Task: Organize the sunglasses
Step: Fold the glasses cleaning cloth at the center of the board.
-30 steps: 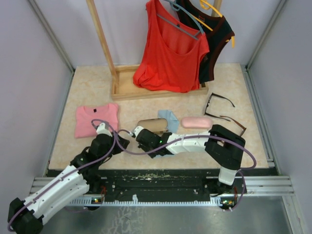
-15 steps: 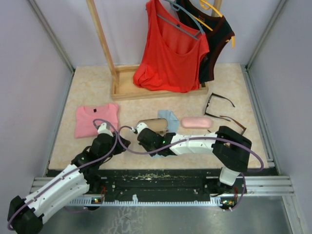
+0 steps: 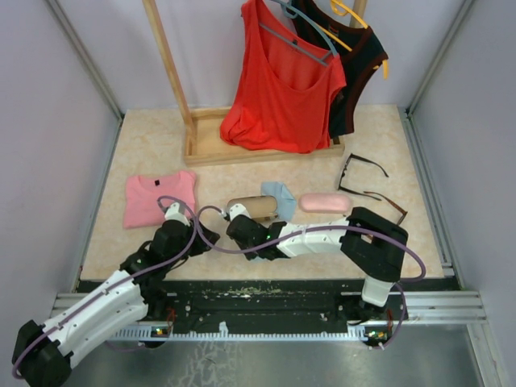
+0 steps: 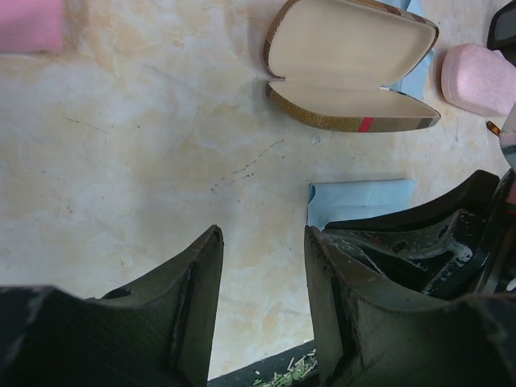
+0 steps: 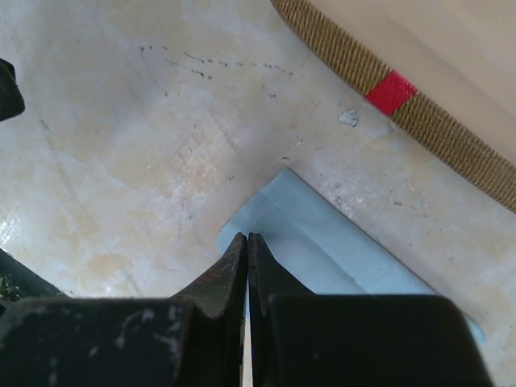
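Observation:
Two pairs of sunglasses lie at the right of the table: the black-framed pair [image 3: 359, 171] and, just in front of it, the slim reddish-brown pair [image 3: 387, 203]. Neither gripper touches them. My left gripper [image 3: 206, 235] [image 4: 263, 278] hovers low over bare tabletop near the front edge, open, with nothing between its fingers. Close to its right, my right gripper [image 3: 235, 226] [image 5: 247, 242] is shut, its tips over the corner of a folded light-blue cloth [image 5: 339, 258] [image 4: 359, 201]. Whether the cloth is pinched does not show.
An open brown plaid case [image 3: 251, 207] [image 4: 347, 72] lies just beyond both grippers, with a second blue cloth [image 3: 280, 196] and a pink case [image 3: 325, 202] to its right. A folded pink shirt [image 3: 160, 197] lies at the left. A wooden rack [image 3: 201, 145] with hanging tops stands behind.
The left gripper's jaws have opened a little wider and it has edged right. The right arm's elbow shifted slightly; its jaws stayed shut.

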Available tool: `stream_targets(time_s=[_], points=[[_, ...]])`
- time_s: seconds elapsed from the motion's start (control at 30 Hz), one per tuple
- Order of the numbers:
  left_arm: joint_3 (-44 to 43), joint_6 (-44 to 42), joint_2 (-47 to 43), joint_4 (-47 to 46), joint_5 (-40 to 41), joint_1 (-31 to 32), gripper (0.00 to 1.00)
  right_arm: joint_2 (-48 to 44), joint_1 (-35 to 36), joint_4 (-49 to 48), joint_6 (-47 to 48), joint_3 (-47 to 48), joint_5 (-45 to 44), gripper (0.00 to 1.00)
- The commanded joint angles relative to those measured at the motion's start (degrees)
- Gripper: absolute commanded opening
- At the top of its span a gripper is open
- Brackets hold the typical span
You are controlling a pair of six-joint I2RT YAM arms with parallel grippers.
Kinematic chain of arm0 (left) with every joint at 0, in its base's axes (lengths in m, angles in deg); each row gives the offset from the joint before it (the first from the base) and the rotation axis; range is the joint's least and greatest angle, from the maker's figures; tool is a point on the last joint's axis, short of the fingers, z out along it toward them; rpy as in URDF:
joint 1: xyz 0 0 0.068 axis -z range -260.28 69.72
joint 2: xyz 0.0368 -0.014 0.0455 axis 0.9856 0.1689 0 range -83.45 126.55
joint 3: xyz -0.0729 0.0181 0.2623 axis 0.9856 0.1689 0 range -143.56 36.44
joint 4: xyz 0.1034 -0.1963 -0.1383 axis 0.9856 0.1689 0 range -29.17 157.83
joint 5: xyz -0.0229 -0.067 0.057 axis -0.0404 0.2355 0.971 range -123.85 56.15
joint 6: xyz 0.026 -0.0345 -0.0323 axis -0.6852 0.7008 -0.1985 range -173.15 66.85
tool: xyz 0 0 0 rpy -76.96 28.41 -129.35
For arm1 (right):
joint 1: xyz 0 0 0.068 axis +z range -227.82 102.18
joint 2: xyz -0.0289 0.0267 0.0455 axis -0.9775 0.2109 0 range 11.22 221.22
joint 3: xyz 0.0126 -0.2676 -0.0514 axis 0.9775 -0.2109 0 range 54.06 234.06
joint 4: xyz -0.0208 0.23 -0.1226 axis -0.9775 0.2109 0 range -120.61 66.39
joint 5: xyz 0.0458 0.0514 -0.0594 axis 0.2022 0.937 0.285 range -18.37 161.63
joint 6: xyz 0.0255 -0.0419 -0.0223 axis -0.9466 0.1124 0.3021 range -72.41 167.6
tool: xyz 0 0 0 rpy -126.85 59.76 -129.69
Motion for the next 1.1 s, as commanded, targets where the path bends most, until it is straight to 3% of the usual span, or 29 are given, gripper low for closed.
stream_targets(time_s=[0.0, 0.33, 0.53, 0.73, 1.07], points=[[1.03, -0.81, 0.92, -3.17, -2.01, -0.34, 0.51, -0.82, -0.05, 0.06, -1.71, -1.25, 1.27, 0.00], [0.99, -1.13, 4.45, -5.81, -4.01, -0.33, 0.53, -4.58, 0.42, 2.80, -3.86, -6.82, 5.94, 0.00], [0.96, -2.81, 7.93, -10.81, -9.21, -0.33, 0.56, -13.70, 0.57, 0.99, -4.38, -10.21, 6.22, 0.00], [0.14, -2.10, 16.27, -17.78, -14.38, -0.10, 0.52, -26.30, -0.86, -1.85, -5.61, -14.26, -0.89, 0.24], [-3.43, 0.82, 30.08, -23.92, -10.45, 5.87, 0.49, -32.45, -13.46, 4.35, -6.71, -18.23, -1.44, 0.28]])
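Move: The right hand's closed fingers are down at the folded cleaning cloth's left end; its middle lies about 6 cm to the right, level fore-and-aft and 1 cm below. The open glasses case is about 12 cm ahead and 1 cm right, the second blue cloth some 14 cm ahead and 9 cm right. From the left hand, the folded cloth lies roughly 13 cm right, 3 cm back and 7 cm below. Right fingers drag the cloth's end back-right about 5 cm, lift 8, part, swing right-forward; left comes right and down. ##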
